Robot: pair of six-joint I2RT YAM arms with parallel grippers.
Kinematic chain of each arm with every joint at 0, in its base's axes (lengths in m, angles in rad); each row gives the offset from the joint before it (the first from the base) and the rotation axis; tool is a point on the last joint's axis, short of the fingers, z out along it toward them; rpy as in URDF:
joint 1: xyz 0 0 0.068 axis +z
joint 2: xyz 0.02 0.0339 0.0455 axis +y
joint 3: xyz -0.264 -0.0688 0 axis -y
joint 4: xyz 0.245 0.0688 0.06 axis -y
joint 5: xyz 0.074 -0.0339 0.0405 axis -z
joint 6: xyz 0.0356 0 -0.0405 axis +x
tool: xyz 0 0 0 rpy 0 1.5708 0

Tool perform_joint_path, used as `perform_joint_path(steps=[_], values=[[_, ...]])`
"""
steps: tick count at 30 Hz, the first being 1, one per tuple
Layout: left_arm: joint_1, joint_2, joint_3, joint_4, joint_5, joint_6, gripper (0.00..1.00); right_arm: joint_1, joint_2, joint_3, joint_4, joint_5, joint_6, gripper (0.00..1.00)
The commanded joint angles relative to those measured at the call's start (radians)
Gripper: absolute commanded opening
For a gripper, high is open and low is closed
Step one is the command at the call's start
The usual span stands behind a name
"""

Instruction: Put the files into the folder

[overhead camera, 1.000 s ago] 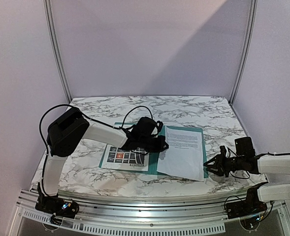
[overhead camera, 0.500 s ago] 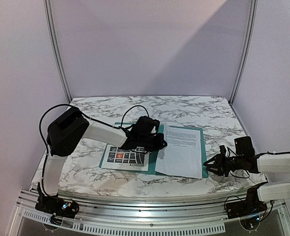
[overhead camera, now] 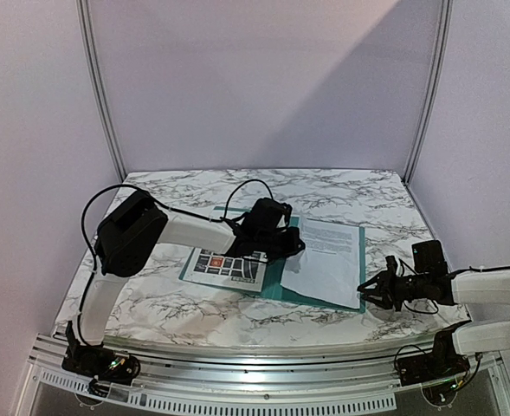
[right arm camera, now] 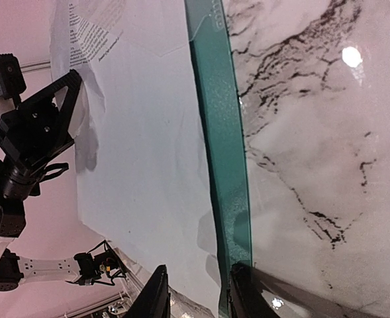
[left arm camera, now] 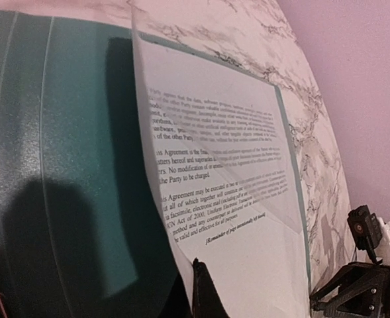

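The teal folder lies flat in mid-table. On its right half is the white text sheet, its left edge raised off the folder. My left gripper is shut on that raised edge. In the left wrist view a dark fingertip pinches the sheet above the folder. The map-graphic sheet lies on the folder's left part. At the folder's near right corner my right gripper is low and open. Its jaws stand apart, one finger at the folder's edge, the other over the white sheet.
The marble table is bounded by metal posts and pale walls at the back and sides, with an aluminium rail along the near edge. The left arm's body reaches across the table's left half.
My left gripper has moved right and back with the white sheet's edge, dragging the sheet further right over the folder. The right arm has stayed put.
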Motion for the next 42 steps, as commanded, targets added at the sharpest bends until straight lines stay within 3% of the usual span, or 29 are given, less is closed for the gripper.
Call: perform_joint_path(steps=[1, 11, 19, 27, 42], values=[[-0.005, 0.006, -0.012, -0.032, 0.008, 0.039, 0.00, -0.002, 0.013, 0.001, -0.019, 0.012, -0.009, 0.30], [-0.010, -0.019, 0.023, -0.153, -0.007, 0.172, 0.00, -0.002, 0.008, 0.003, -0.024, 0.016, -0.010, 0.30], [-0.004, 0.018, 0.077, -0.160, -0.011, 0.191, 0.00, -0.002, 0.006, 0.007, -0.028, 0.016, -0.006, 0.31], [-0.005, 0.015, 0.092, -0.159, -0.050, 0.195, 0.11, -0.002, 0.005, 0.013, -0.025, 0.017, -0.003, 0.30], [-0.025, -0.148, 0.062, -0.322, -0.294, 0.321, 0.66, -0.002, -0.015, 0.108, -0.134, 0.042, -0.056, 0.31]])
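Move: The left hand still pinches the left edge of the text page, whose middle lies about 6 cm to its right, 5 cm back and 3 cm below. The folder's metal clip is some 8 cm left and 3 cm back of the hand, the map leaflet about 19 cm left and 5 cm back, both about 3 cm lower. From the right hand the page's middle is some 10 cm ahead, 10 cm left and 2 cm below. The left hand dips about 1 cm, opens, lets go of the text page and draws 3 cm left. ##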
